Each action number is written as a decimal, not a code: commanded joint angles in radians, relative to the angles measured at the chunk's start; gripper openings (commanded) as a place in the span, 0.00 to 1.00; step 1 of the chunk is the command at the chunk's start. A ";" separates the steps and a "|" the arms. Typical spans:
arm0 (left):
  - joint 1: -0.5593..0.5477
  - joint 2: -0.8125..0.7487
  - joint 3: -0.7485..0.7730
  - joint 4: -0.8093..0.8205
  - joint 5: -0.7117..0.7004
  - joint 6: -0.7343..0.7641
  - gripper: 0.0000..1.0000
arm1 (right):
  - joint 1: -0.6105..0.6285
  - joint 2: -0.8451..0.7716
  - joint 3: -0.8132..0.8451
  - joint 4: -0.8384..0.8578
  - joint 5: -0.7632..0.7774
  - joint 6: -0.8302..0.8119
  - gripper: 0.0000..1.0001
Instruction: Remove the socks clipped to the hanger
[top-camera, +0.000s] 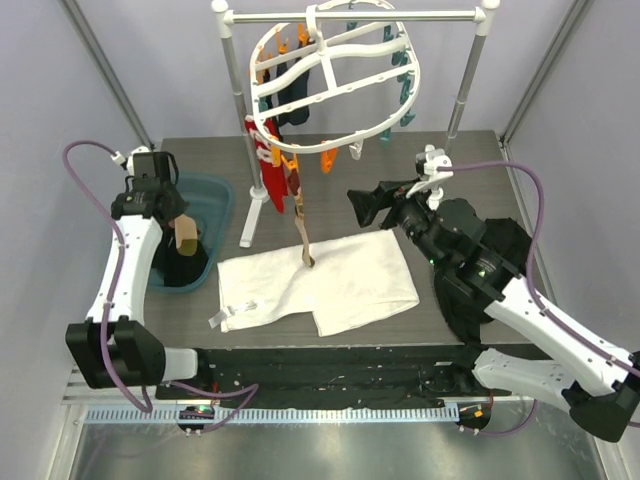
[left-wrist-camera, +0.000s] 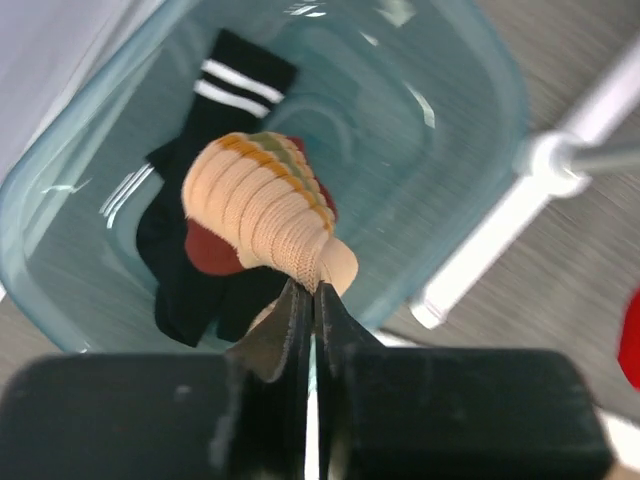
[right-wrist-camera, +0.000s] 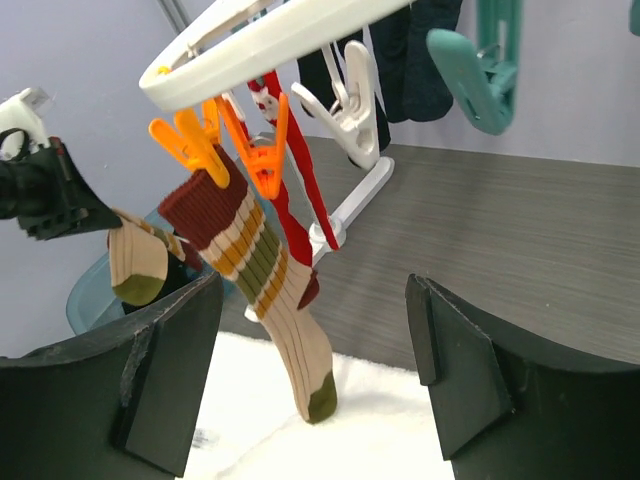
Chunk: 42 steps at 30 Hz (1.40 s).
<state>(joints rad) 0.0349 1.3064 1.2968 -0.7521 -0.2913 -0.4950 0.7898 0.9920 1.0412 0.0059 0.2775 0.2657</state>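
Observation:
The white oval hanger (top-camera: 335, 62) hangs from the rail. Clipped along its left rim are a red sock (top-camera: 272, 172), a tan striped sock (top-camera: 299, 218) whose toe touches the white cloth, and dark socks (top-camera: 290, 92). My left gripper (left-wrist-camera: 312, 290) is shut on another tan striped sock (left-wrist-camera: 262, 208), holding it over the teal bin (left-wrist-camera: 470, 110). A black white-striped sock (left-wrist-camera: 232, 85) lies in the bin. My right gripper (right-wrist-camera: 315, 300) is open, facing the tan sock (right-wrist-camera: 268, 285) that hangs from an orange clip (right-wrist-camera: 262, 158); nothing is between its fingers.
A grey rail (top-camera: 350, 17) on upright poles carries the hanger. A white cloth (top-camera: 340, 285) lies spread mid-table. A black garment (top-camera: 500, 262) sits under the right arm. The bin (top-camera: 222, 195) stands at the left. Teal clips (right-wrist-camera: 480, 70) hang on the hanger's right side.

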 joint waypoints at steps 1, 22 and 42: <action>0.034 0.048 0.009 0.082 -0.089 -0.037 0.16 | 0.000 -0.088 -0.067 0.020 -0.040 0.003 0.82; -0.134 -0.137 -0.097 0.155 0.176 0.081 1.00 | 0.138 0.335 -0.179 0.612 0.006 0.003 0.79; -0.231 -0.242 -0.209 0.356 0.569 0.072 1.00 | 0.151 0.401 0.006 0.435 0.080 0.098 0.01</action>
<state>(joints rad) -0.1799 1.0950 1.1000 -0.5011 0.1204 -0.4332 0.9352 1.5261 1.0008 0.4713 0.3923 0.2855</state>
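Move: About 13 cm to the right hand's left, 5 cm farther out and 12 cm lower hangs the middle of the last striped sock. The red sock is some 7 cm left of it and 8 cm farther out; an empty orange clip sits roughly 6 cm ahead, 6 cm left and 5 cm above the hand. The left hand, still pinching the other striped sock, has the bin's middle about 5 cm ahead, straight below by some 15 cm. Swinging left and down about 13 cm each and a little forward beneath the hanger rim, the open right hand reaches the hanging striped sock and pinches it between its fingertips, then eases up slightly. Meanwhile the left dips 3 cm over the bin, opens wide to let go of its sock, and goes some 16 cm right and back up towards the hanging sock, turning about 30 degrees clockwise. ##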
